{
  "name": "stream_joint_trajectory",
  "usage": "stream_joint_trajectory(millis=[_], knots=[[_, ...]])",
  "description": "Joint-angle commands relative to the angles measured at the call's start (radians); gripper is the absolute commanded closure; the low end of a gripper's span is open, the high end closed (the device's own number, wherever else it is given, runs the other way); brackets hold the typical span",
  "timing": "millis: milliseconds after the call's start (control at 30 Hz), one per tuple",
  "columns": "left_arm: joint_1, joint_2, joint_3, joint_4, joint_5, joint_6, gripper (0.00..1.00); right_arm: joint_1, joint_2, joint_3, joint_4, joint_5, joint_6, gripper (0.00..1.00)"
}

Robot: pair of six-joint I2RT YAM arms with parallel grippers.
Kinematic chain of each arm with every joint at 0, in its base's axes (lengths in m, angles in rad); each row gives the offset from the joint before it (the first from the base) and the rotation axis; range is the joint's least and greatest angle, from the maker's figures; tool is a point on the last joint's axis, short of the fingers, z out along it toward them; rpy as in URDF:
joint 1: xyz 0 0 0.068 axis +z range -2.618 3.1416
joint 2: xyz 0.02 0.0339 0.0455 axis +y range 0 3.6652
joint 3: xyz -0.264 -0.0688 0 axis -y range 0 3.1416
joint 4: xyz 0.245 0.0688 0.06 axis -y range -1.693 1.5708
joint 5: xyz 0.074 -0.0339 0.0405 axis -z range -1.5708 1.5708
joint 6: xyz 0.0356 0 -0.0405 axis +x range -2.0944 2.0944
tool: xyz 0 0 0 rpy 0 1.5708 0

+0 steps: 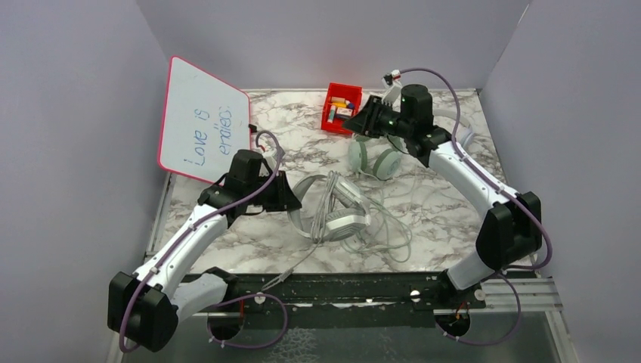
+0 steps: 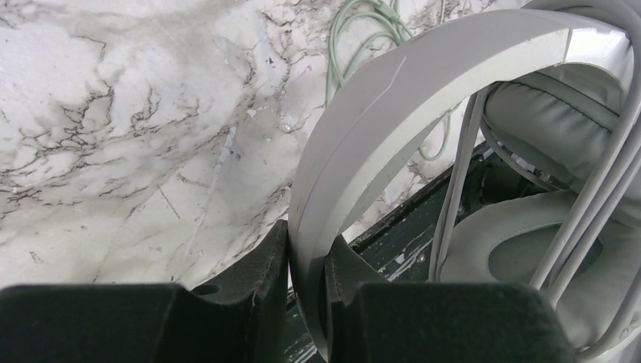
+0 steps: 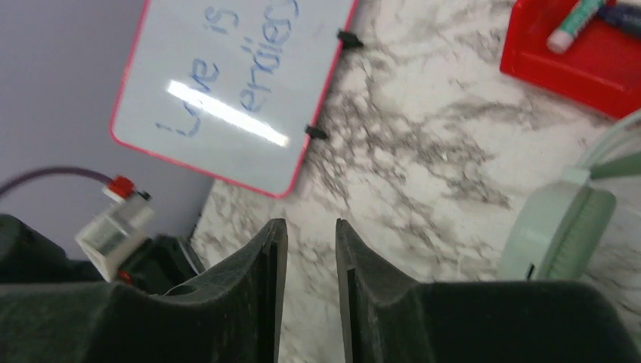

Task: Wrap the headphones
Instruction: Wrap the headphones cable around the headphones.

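Observation:
The grey-white headphones hang above the table's middle with cable turns lying over the ear cups. My left gripper is shut on their headband, which stands pinched between the two fingers of the left gripper. The mint-green headphones lie farther back, and their thin cable runs loose over the table. My right gripper hovers above them near the red bin. In its own view the right gripper is open with nothing between the fingers, and a mint ear cup sits to its right.
A pink-framed whiteboard leans at the back left. A red bin with small items stands at the back centre. A white band shows behind the right arm. The black rail runs along the near edge.

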Motion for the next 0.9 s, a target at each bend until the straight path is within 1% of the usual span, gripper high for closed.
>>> stream_joint_trajectory(millis=[0,33,67,133,233,333,400,500,600,667,733,867], knots=[[0.000,-0.008,0.111,0.045,0.031,-0.018,1.00,-0.024,-0.016,-0.082,-0.285,-0.097,-0.116,0.53],[0.001,-0.008,0.127,0.043,0.033,-0.017,1.00,-0.031,-0.027,-0.110,-0.310,-0.091,-0.137,0.43],[0.004,-0.008,0.143,0.043,0.037,-0.024,1.00,-0.036,-0.037,-0.135,-0.331,-0.088,-0.156,0.34],[0.012,-0.012,0.177,0.066,0.056,-0.048,1.00,-0.050,-0.057,-0.180,-0.350,-0.080,-0.184,0.23],[0.018,0.019,0.270,0.064,0.069,-0.070,1.00,-0.074,-0.083,-0.239,-0.325,-0.107,-0.160,0.17],[0.022,0.063,0.362,0.061,0.060,-0.081,1.00,-0.082,-0.084,-0.277,-0.272,-0.164,-0.046,0.10],[0.023,0.092,0.420,0.052,0.042,-0.078,1.00,-0.082,-0.067,-0.276,-0.267,-0.185,0.046,0.08],[0.023,0.142,0.500,0.039,0.021,-0.064,1.00,-0.082,-0.045,-0.285,-0.266,-0.197,0.241,0.08],[0.025,0.196,0.568,0.036,0.015,-0.057,1.00,-0.079,-0.058,-0.351,-0.211,-0.189,0.453,0.08],[0.026,0.226,0.612,0.035,0.014,-0.052,1.00,-0.074,-0.067,-0.386,-0.162,-0.205,0.533,0.09],[0.028,0.252,0.656,0.033,0.012,-0.047,1.00,-0.070,-0.069,-0.398,-0.148,-0.219,0.585,0.09],[0.035,0.303,0.746,0.023,0.012,-0.036,1.00,-0.067,-0.105,-0.451,-0.149,-0.159,0.674,0.10]])
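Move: The left gripper holds the grey headphones by the band, their middle about 14 cm to its right; the clear space to lift them into lies 10 cm ahead and 17 cm up. From the right gripper the cable's loose tail ends some 36 cm back, 28 cm left and 25 cm below; the grey headphones hang 17 cm back, 10 cm left; the green headphones lie 8 cm ahead, 4 cm right, 26 cm below. Bring the left gripper up about 17 cm and forward 10 cm, keeping its grip on the headband and tipping the fingers up some 15 degrees. Meanwhile drop the empty right gripper some 15 cm, drawing it back about 10 cm and slightly right, towards the headphones' loose cable tail; spread its fingers wide and tip them down by roughly 55 degrees. ##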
